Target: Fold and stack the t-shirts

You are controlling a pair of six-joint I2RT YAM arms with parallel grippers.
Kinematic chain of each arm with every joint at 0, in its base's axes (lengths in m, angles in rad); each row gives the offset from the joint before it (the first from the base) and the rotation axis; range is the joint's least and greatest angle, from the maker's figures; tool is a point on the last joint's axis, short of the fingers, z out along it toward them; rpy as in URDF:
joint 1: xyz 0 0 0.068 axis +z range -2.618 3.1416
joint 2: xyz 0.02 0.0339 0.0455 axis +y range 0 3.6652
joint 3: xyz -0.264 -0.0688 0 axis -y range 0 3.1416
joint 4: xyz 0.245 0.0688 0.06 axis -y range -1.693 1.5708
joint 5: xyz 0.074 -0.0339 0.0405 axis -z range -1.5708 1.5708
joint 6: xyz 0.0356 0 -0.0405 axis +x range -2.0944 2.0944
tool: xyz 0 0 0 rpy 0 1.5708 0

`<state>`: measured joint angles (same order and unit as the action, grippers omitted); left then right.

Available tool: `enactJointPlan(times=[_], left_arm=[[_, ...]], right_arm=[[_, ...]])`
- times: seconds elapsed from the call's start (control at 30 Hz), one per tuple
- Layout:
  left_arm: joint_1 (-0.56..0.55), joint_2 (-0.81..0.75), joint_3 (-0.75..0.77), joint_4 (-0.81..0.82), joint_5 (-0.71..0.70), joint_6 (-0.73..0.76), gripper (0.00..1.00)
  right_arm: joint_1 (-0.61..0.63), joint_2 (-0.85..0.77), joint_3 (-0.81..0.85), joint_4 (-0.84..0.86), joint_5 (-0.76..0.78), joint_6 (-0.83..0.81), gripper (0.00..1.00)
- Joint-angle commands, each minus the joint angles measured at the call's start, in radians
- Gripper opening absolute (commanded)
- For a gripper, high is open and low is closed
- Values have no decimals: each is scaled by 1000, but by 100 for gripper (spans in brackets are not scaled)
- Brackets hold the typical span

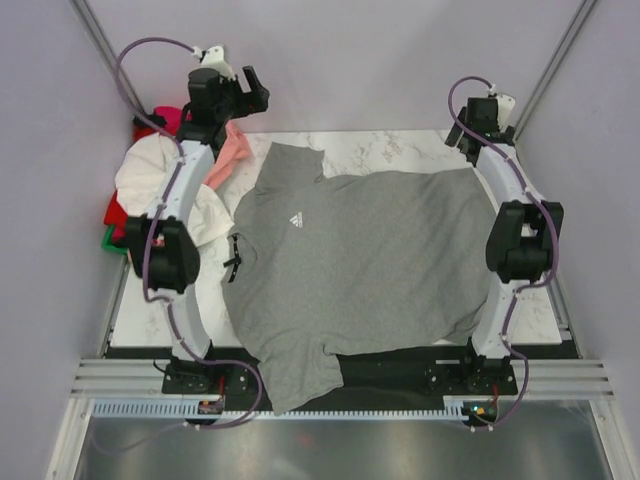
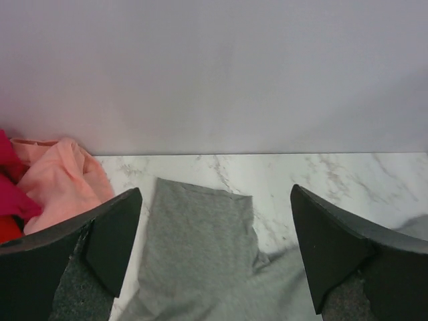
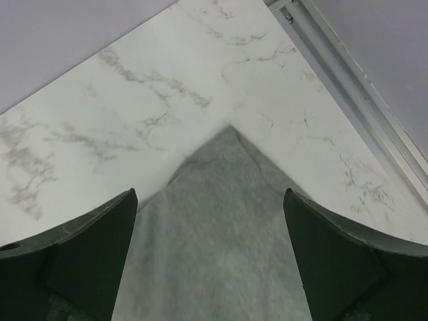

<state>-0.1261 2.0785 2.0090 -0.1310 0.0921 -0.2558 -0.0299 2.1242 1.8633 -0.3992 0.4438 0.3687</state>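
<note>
A grey t-shirt (image 1: 370, 260) with a small white chest logo lies spread flat on the marble table (image 1: 400, 150), its near sleeve hanging over the front edge. My left gripper (image 1: 252, 95) hovers open above the far sleeve. In the left wrist view that sleeve (image 2: 194, 234) lies between the wide-apart fingers (image 2: 114, 241) of the left gripper (image 2: 215, 221), untouched. My right gripper (image 1: 463, 130) stands open over the shirt's far right hem corner (image 3: 224, 200). The right gripper (image 3: 210, 221) holds nothing. More t-shirts lie heaped at the table's left: white (image 1: 150, 170), pink (image 1: 232, 150), red (image 1: 118, 210).
The heap of shirts spills over the table's left edge, with magenta (image 2: 13, 194) and pink cloth (image 2: 60, 180) beside my left fingers. A green bit (image 1: 108, 240) shows under the pile. Grey walls close in the back and sides. A metal rail (image 3: 361, 87) runs along the right edge.
</note>
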Motion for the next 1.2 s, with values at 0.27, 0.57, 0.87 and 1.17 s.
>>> enactJointPlan(times=[0.27,0.57,0.87,1.17], left_arm=[[2,-230,-509,-33,146,-263,100],[2,1,-452,-32,233,-336,96],[16,320,-103,-107,205,-398,95],[95,678,560,-110,281,-503,96]], right_arm=[[-2,-27,-46,-211,-300,15,98],[-25,167,54,-248,-309,39,98],[-67,434,344,-263,-376,73,98],[-87,591,588,-87,-499,122,98]])
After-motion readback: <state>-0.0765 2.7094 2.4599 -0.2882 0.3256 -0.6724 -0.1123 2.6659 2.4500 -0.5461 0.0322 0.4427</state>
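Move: Out over the far side of the table, both open hands hang above the grey t-shirt. From the left hand, its left shoulder lies about 10 cm back, 3 cm right and 28 cm below; its far sleeve is 6 cm ahead and 14 cm right, the white logo 12 cm back and 16 cm right, and the pink cloth 3 cm ahead and 5 cm left. From the right hand, the shirt's upper right part lies 5 cm back, 4 cm left and 14 cm down, its far right corner 9 cm ahead and 1 cm right. Dropping onto the shirt, the left hand draws back about 10 cm and sinks 25 cm as its fingers tip steeply down, while the right comes back 5 cm, a little left, and down some 13 cm. Both then sweep some 15 cm forward towards the far wall, fingers wide open and tipping partly back up, pressing on the cloth and pushing its upper part along. ##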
